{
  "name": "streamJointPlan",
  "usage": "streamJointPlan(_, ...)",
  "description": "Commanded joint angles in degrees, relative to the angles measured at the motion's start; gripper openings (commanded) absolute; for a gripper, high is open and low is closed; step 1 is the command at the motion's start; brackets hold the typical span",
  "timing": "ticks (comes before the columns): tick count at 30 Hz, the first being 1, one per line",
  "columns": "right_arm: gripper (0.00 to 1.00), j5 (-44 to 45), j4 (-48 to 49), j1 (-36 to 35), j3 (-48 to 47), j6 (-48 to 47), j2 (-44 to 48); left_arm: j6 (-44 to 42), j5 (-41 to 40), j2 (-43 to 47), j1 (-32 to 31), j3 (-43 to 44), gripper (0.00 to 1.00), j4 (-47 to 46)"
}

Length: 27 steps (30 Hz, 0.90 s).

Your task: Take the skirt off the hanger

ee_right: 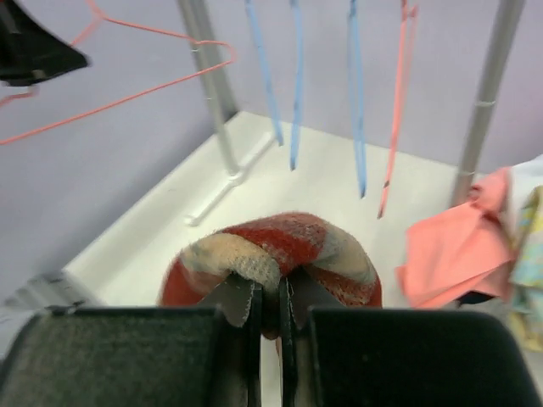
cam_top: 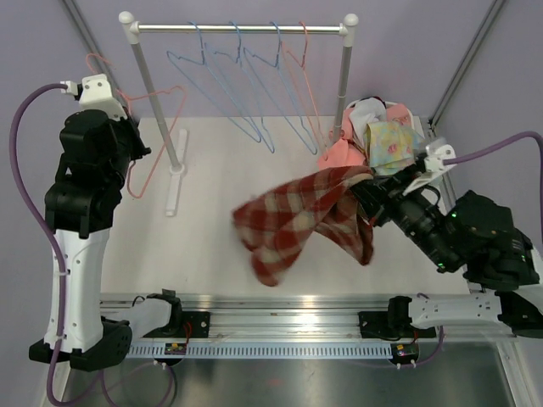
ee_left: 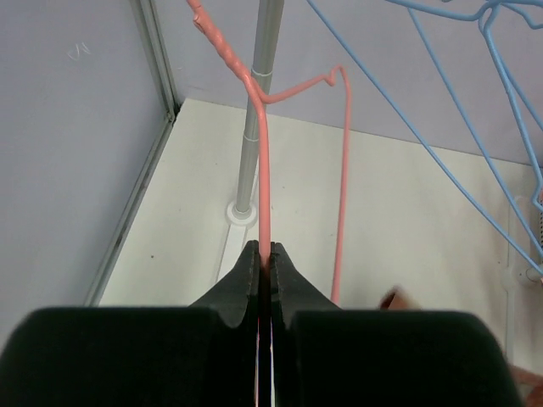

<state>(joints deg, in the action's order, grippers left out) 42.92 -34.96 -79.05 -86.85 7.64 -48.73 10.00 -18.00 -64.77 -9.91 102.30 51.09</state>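
The skirt (cam_top: 297,219) is red and cream plaid, and it hangs in the air over the table's middle, free of any hanger. My right gripper (cam_top: 363,191) is shut on its upper right edge, and in the right wrist view the cloth (ee_right: 276,250) bunches over the closed jaws of that gripper (ee_right: 270,292). The pink wire hanger (cam_top: 157,140) is bare and held up at the far left by my left gripper (cam_top: 127,136). In the left wrist view that gripper (ee_left: 265,254) is shut on the hanger's wire (ee_left: 265,170).
A clothes rail (cam_top: 237,28) on two posts stands at the back, with several blue hangers (cam_top: 246,85) and a pink one on it. A heap of clothes (cam_top: 377,136) lies at the back right. The rail's left post and foot (cam_top: 174,170) stand near my left arm.
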Motion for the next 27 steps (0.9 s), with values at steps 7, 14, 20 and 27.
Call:
streamJointPlan(7,0.0,13.44,14.39,4.15,-17.19,-27.15,-14.72,0.19,1.3,5.97,0.24,-6.58,0.0,-5.91)
streamJointPlan(14,0.0,6.58,15.01,22.77,-24.68,-35.23,-19.73,0.9,3.85,8.43,0.24,-11.59,0.0,-7.85)
streamJointPlan(20,0.0,-6.25,9.75,45.98,-39.6,-30.24,-29.92,1.25,5.6,9.84,0.16,-14.41,0.0,-9.25)
streamJointPlan(27,0.0,-15.91,10.79,60.48,-54.46,-23.91,-43.63,1.16,6.22,11.6,-0.02,-16.17,0.0,-10.4)
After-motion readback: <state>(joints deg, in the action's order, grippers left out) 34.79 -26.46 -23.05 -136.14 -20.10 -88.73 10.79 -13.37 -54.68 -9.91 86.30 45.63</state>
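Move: Some 40 cm ahead of the right hand, which still pinches the skirt already off its hanger, and 20 cm to its right stands the basket heaped with clothes, about 42 cm below. The rack's right post rises some 33 cm ahead, roughly in line with that hand; the nearest empty pink hanger hangs about 33 cm ahead and 11 cm left. From the left hand the basket is about 27 cm ahead, 62 cm right and 40 cm lower. Swinging the skirt out towards the basket, the right hand drifts about 3 cm left at first, then sweeps right while reaching some 20 cm forward and climbing about 15 cm, levelling off at the end. Its wrist turns clockwise by some 50 degrees and tips the fingers up, their pinch kept. Meanwhile the left hand, still gripping the bare pink hanger, sinks a few centimetres and eases slightly back. ##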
